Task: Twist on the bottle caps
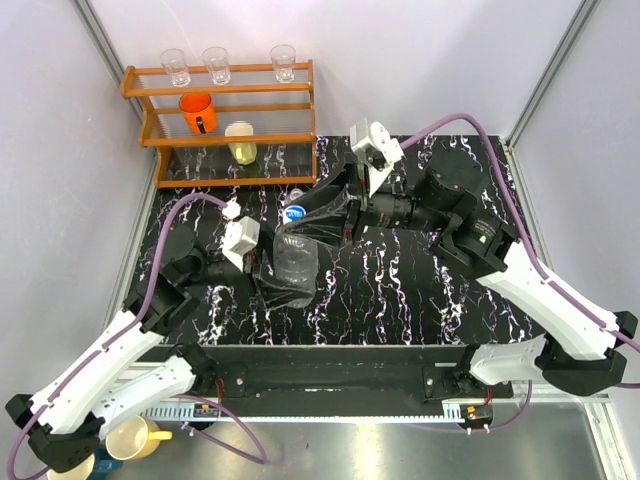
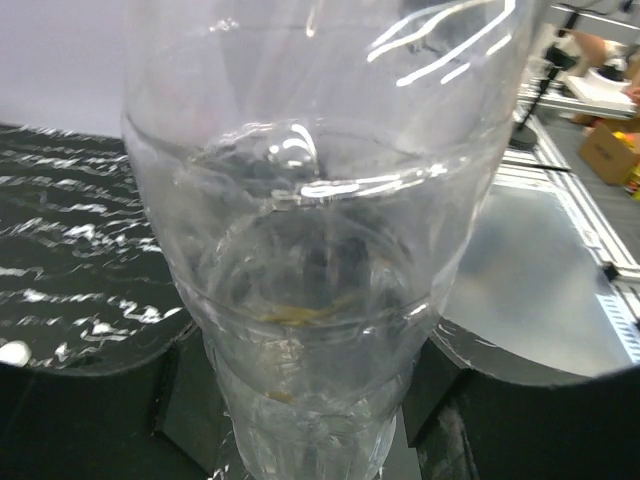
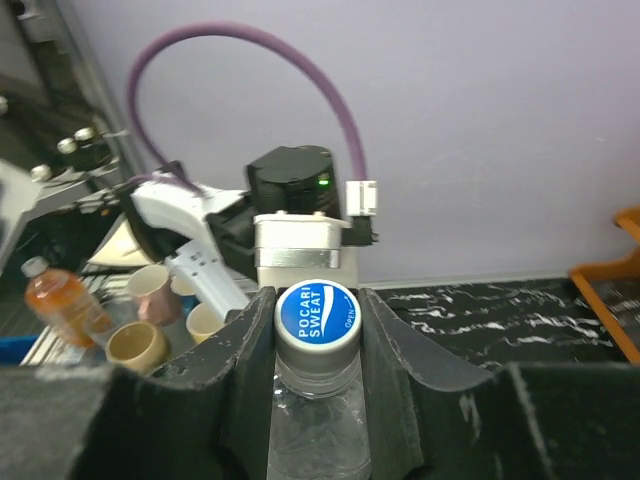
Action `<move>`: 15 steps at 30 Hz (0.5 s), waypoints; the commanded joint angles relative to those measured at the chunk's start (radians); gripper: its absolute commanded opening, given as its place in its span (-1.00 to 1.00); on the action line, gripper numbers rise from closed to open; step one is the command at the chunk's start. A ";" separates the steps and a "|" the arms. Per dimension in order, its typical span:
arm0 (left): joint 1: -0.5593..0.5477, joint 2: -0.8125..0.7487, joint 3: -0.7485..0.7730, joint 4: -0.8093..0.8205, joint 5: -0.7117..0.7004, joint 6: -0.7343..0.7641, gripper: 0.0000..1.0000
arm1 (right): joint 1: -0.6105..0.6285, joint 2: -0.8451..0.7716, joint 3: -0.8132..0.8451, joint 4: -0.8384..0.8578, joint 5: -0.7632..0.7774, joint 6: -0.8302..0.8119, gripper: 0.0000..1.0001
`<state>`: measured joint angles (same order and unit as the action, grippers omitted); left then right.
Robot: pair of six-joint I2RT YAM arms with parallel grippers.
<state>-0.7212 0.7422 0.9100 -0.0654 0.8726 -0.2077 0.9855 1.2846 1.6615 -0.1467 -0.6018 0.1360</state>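
A clear bottle [image 1: 294, 262] is held upright in the air above the table's middle. My left gripper [image 1: 283, 288] is shut on its lower body; in the left wrist view the bottle [image 2: 320, 250] fills the frame, with the black fingers [image 2: 455, 395] on either side. A white cap with a blue top [image 1: 295, 213] sits on the bottle's neck. My right gripper [image 1: 297, 222] is shut on this cap; in the right wrist view the cap [image 3: 317, 313] is pressed between the two fingers [image 3: 238, 370]. A second bottle, with orange drink and a white cap, shows at the left of the right wrist view.
A wooden rack [image 1: 230, 110] stands at the back left with three clear glasses [image 1: 216, 64] on top, an orange cup [image 1: 198, 112] and a yellow cup [image 1: 241, 143]. A small white thing [image 1: 298, 191] lies by the rack's foot. A yellow mug [image 1: 135, 438] sits off the table's near left.
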 commanded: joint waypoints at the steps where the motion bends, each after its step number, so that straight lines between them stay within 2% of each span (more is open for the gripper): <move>1: 0.006 -0.020 0.020 0.082 -0.197 0.051 -0.05 | 0.030 0.045 -0.026 -0.125 0.238 0.014 -1.00; 5: 0.008 -0.023 0.020 0.020 -0.394 0.114 -0.07 | 0.094 0.096 0.047 -0.238 0.471 0.011 -1.00; 6: 0.008 -0.024 0.018 0.012 -0.430 0.131 -0.07 | 0.128 0.108 0.088 -0.263 0.594 0.013 -1.00; 10: 0.008 -0.026 0.001 -0.014 -0.683 0.162 -0.13 | 0.214 0.194 0.165 -0.340 0.894 0.027 -0.97; 12: 0.008 -0.032 -0.008 -0.024 -0.730 0.166 -0.13 | 0.243 0.220 0.191 -0.343 0.997 0.024 -0.87; 14: 0.008 -0.043 -0.013 -0.030 -0.736 0.160 -0.13 | 0.271 0.252 0.211 -0.343 1.046 0.020 -0.68; 15: 0.009 -0.044 -0.017 -0.031 -0.730 0.156 -0.13 | 0.272 0.260 0.230 -0.344 1.044 0.019 -0.46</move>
<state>-0.7132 0.7124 0.8864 -0.1982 0.2913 -0.0906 1.1915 1.4723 1.8576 -0.3439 0.2798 0.1207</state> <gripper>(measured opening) 0.608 0.399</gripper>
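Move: Both hands hold the one bottle well above the table, the left around its body, the right pinching its cap. The other bottle, still open, stands about 23 cm ahead of the left hand, level with it sideways and 15 cm lower; it is about 20 cm ahead of the right hand and 30 cm below it. The loose cap lies 3 cm beyond the other bottle and 13 cm to its right. The rack's middle is roughly 45 cm ahead of the left hand and 17 cm left. Twist the cap clockwise with the right gripper by nearly 40 degrees while the left gripper turns the bottle body some 35 degrees counter-clockwise, both keeping their grip. Meanwhile carry the bottle forward about 9 cm with both hands together, towards the other bottle and the rack, drifting a little left and sinking about 3 cm, faster near the end. ##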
